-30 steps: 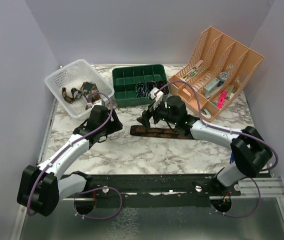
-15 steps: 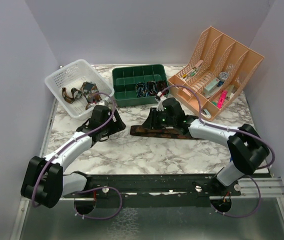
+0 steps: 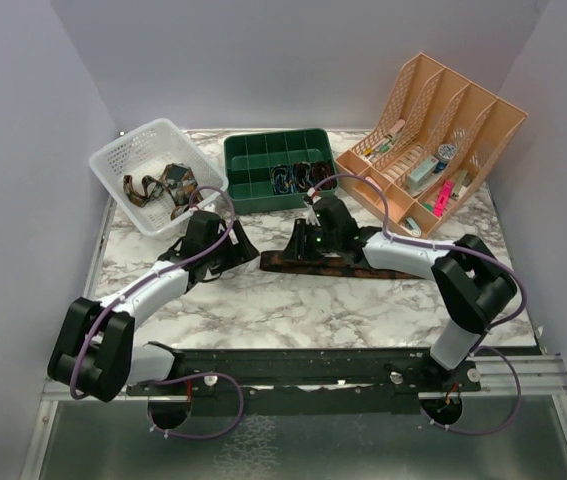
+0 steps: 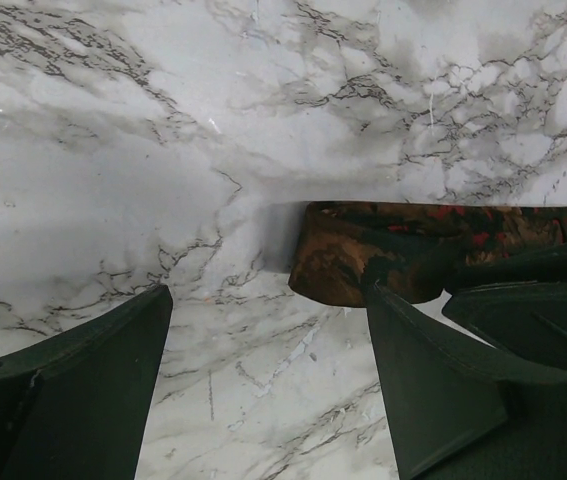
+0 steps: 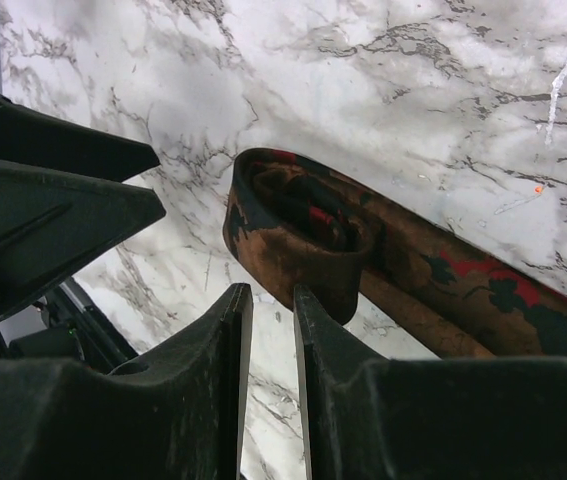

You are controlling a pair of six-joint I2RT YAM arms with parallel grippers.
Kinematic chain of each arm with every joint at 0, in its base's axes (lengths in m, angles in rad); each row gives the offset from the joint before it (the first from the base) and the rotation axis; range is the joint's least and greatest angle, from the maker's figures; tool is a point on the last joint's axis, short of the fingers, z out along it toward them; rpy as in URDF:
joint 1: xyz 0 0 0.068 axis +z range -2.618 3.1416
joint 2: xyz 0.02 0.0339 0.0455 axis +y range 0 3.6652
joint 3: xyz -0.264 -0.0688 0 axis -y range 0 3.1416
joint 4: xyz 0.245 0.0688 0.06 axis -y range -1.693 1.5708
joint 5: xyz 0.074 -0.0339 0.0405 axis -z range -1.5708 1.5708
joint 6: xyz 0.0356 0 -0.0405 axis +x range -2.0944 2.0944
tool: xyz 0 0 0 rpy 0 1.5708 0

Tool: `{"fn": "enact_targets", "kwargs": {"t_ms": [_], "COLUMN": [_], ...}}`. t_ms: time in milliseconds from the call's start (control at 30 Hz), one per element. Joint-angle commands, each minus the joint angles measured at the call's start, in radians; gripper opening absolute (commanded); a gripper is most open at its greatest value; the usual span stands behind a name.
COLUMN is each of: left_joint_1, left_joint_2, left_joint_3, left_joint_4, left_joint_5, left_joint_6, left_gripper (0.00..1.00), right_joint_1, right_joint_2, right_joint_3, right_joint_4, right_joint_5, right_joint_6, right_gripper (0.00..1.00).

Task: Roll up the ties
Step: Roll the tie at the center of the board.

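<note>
A dark brown tie [image 3: 338, 265] with reddish pattern lies flat across the middle of the marble table. Its left end [image 5: 303, 235] is folded over into a small loop. My right gripper [image 5: 270, 292] stands over that end with its jaws drawn narrow, and their tips pinch the loop's near edge. In the top view the right gripper [image 3: 301, 243] sits above the tie's left part. My left gripper [image 4: 265, 295] is open just left of the loop [image 4: 358, 265], over bare marble, with its right finger beside the fold. Seen from above, the left gripper [image 3: 241, 250] holds nothing.
A white basket [image 3: 123, 160] at the back left holds more ties. A green divided tray [image 3: 253, 148] behind the grippers has rolled ties in its compartments. An orange file organiser [image 3: 463, 110] with stationery stands at the back right.
The right gripper has gone from wide open to narrow and has come down onto the tie's folded left end. The left arm has reached further right, toward that end.
</note>
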Motion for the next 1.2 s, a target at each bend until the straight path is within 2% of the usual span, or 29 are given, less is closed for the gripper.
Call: {"fn": "enact_targets", "kwargs": {"t_ms": [0,600,1167], "left_joint_1": [0.008,0.008,0.008], "left_joint_2": [0.019,0.116,0.279], "left_joint_3": [-0.014,-0.082,-0.072], "left_joint_4": [0.075,0.372,0.631], "left_joint_5": [0.057,0.263,0.435], "left_joint_6": [0.014,0.095,0.151], "left_gripper": [0.80,0.80,0.77], "right_joint_1": [0.001,-0.017,-0.049], "right_joint_2": [0.020,0.067,0.077], "right_joint_3": [0.014,-0.050,-0.056], "right_joint_4": [-0.052,-0.016,0.005], "right_joint_5": [0.049,0.103,0.053], "right_joint_6": [-0.003,0.006,0.021], "right_gripper": [0.28,0.28,0.28]}}
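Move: The roll at the tie's left end lies about 7 cm to the right of the left gripper, level with it fore and aft and some 4 cm below. From the right gripper, the roll is about 4 cm left, 1 cm back and 6 cm down. The tie's flat tail runs off rightward, its middle about 14 cm right of the right gripper and 2 cm back. The green organizer stands roughly 23 cm beyond the roll. Bring the left gripper, kept wide open, about 6 cm right to the roll's left end, turning it some 20 degrees clockwise so its fingers come around that end. Meanwhile sink the right gripper, its narrow opening unchanged, about 4.5 cm and draw it a little right, setting its tips against the roll's right-hand part. ##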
